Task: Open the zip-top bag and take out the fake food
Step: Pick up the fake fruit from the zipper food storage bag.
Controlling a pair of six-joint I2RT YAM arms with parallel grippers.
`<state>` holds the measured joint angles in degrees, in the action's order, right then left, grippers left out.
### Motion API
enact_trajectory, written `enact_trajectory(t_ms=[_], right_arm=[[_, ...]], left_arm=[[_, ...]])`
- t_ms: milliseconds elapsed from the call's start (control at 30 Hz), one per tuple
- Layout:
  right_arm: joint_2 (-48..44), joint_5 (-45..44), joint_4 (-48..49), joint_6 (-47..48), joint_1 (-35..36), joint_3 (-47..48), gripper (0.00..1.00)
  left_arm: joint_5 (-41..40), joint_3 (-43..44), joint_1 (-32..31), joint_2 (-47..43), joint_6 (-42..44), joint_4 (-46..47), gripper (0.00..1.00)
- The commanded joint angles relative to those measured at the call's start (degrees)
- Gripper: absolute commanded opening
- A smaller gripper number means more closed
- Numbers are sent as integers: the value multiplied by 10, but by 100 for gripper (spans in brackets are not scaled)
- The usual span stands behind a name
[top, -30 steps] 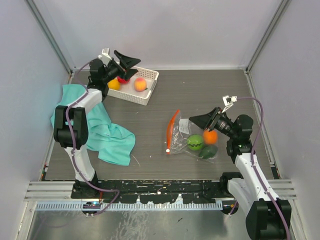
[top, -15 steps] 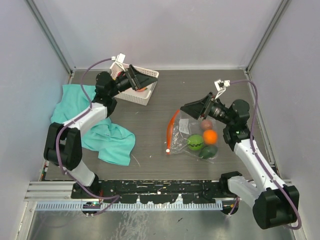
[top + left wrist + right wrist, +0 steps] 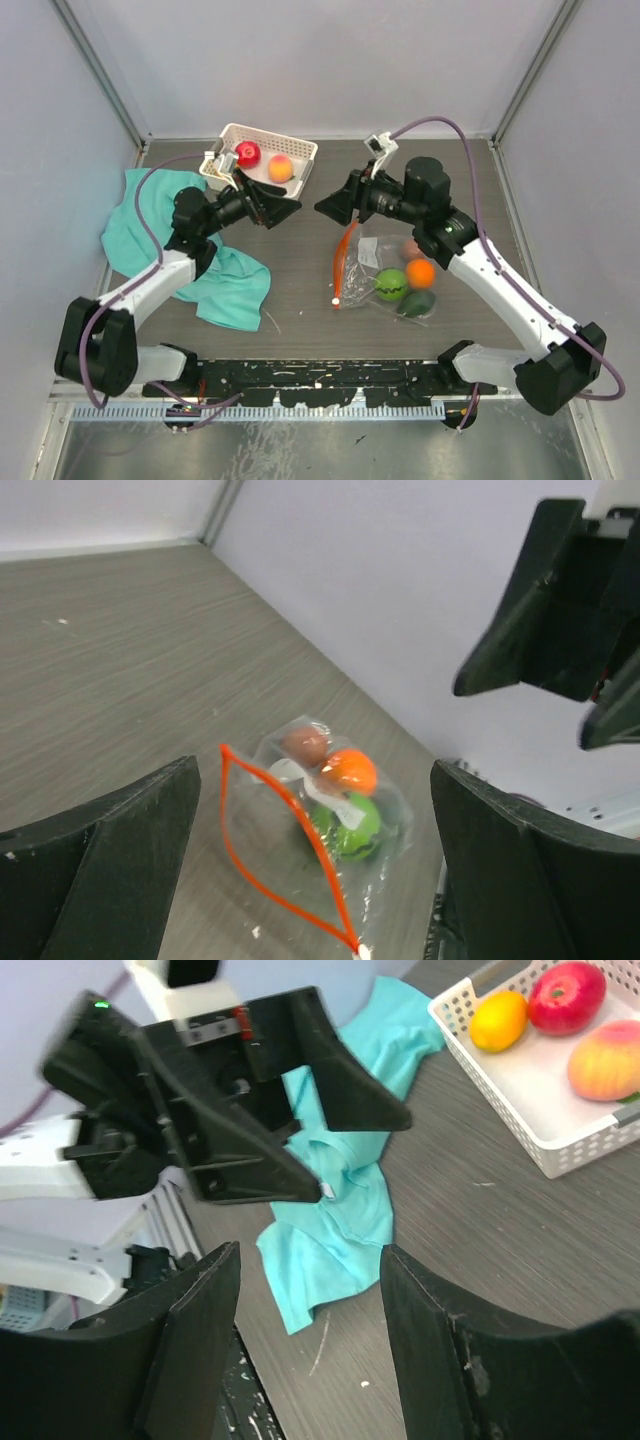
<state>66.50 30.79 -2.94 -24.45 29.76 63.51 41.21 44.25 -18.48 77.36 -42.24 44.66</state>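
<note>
The zip-top bag point(image 3: 372, 262) lies flat right of centre, and its orange-red zipper strip point(image 3: 285, 840) gapes in a loop. Fake food shows inside it: a brown piece point(image 3: 411, 248), an orange one point(image 3: 421, 273), a green one point(image 3: 391, 285) and a dark green one point(image 3: 417, 302). A red piece point(image 3: 248, 154) and a peach one point(image 3: 281, 168) rest in the white basket point(image 3: 292, 141), with a yellow one point(image 3: 498, 1020) beside them. My left gripper point(image 3: 285, 210) hangs open and empty left of the bag. Facing it, my right gripper point(image 3: 330, 205) is open and empty above the strip's far end.
A teal cloth point(image 3: 215, 275) lies crumpled at the left under my left arm. Walls close the table on the left, back and right. The two grippers hover close together over the table's middle, tips nearly facing.
My left gripper has swung from the basket toward the middle. My right gripper has risen off the bag, moved back and left, and opened a little wider.
</note>
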Motion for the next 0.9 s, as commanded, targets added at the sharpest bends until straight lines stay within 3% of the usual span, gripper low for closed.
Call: enact_trajectory(t_ms=[0, 300, 633, 867], right_arm=[[38, -108, -105, 76, 44, 86, 63], [145, -290, -242, 131, 149, 213, 63], [261, -517, -349, 146, 249, 292, 63], [330, -642, -410, 124, 286, 291, 65]], left_arm=[[-74, -22, 1, -102, 165, -123, 98], [-219, -56, 2, -236, 250, -356, 98], [-358, -69, 4, -336, 211, -542, 98], [-357, -74, 6, -352, 149, -619, 98]])
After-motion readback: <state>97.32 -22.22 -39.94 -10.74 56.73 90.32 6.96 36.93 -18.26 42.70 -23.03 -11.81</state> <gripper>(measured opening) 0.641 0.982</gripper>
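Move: For the right hand, the bag's open mouth with its orange zip lies about 31 cm below, 5 cm ahead and 4 cm to the right. Inside the bag, some 30 cm below this hand, the watermelon sits level with it and 14 cm right, the orange 3 cm ahead and 21 cm right, the avocado 4 cm back and 19 cm right. From the left hand the mouth lies level, 13 cm right and 28 cm down. The right hand, empty and still part open, swings about 7 cm left past the orange zip while sinking, then drops more steeply, some 14 cm in all, its fingers rolling from pointing left to steeply down on the mouth side of the bag. The open left hand clears out 12 cm left over the teal cloth, sinking and drawing back a little, its fingers swinging forward and dipping. ##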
